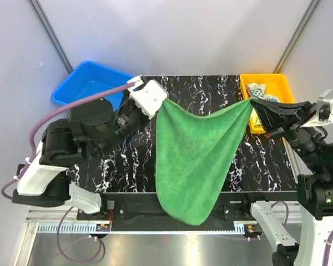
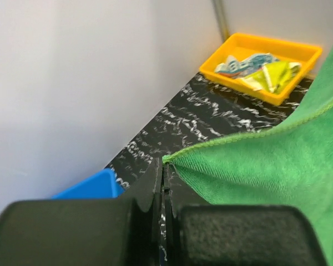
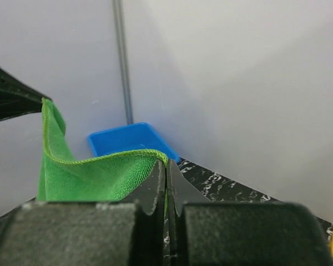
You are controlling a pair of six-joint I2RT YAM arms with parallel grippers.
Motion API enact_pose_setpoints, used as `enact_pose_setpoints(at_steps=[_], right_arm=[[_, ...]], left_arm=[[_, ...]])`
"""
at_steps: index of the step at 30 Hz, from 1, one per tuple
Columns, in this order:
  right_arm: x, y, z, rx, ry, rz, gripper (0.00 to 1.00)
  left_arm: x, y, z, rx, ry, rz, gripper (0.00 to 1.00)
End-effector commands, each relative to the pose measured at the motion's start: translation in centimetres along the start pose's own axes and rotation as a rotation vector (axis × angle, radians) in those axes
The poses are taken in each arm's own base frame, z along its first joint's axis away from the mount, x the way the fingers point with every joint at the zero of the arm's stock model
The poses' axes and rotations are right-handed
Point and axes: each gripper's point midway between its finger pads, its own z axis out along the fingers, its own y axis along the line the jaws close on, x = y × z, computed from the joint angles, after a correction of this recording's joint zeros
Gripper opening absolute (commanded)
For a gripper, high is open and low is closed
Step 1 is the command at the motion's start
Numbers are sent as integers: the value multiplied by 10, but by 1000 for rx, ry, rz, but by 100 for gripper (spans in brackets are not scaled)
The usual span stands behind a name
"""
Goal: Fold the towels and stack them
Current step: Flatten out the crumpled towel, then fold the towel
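Observation:
A plain green towel [image 1: 197, 155] hangs spread in the air between my two grippers, its lower corner drooping past the table's near edge. My left gripper [image 1: 162, 101] is shut on its left top corner [image 2: 172, 159]. My right gripper [image 1: 252, 102] is shut on the right top corner [image 3: 162, 158]. The top hem sags between the two grips. A yellow towel [image 2: 272, 75] and a striped one [image 2: 241, 64] lie crumpled in the orange tray [image 1: 283, 83] at the back right.
A blue bin [image 1: 89, 83] stands at the back left corner of the black marbled table [image 1: 266, 160]. Grey walls close in the back and sides. The arm bases and a metal rail run along the near edge.

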Motion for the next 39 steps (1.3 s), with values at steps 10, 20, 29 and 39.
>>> enact_pose_setpoints(at_steps=[10, 20, 29, 39], right_arm=[[110, -156, 109, 269, 193, -25, 0], [249, -253, 189, 259, 342, -53, 0], [347, -284, 205, 195, 435, -38, 0], [393, -259, 147, 236, 638, 88, 0]], left_arm=[[82, 72, 144, -84, 152, -18, 0], [228, 134, 295, -111, 321, -49, 0], [323, 125, 336, -87, 473, 66, 0], [330, 103, 290, -70, 521, 115, 0]])
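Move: Both hands already hold the towel high up by its two top corners, some 19 cm apart. The bare patch of table it is to be laid on is centred about 22 cm ahead, 10 cm right and 50 cm below the left hand; from the right hand, about 23 cm ahead, 9 cm left and 52 cm below. The blue bin is some 43 cm ahead and 31 cm left of the left hand, the yellow bin roughly 38 cm ahead and 27 cm right of the right hand, both far below. Forward first and then steeply down, both hands sweep the towel out together in one fast swing over the table, reaching some 40 cm out and sinking about 35 cm. Near the end both draw back slightly, the left about 3 cm, still sinking. The fingers stay shut on the corners while the hands tip some 30 degrees downward. ##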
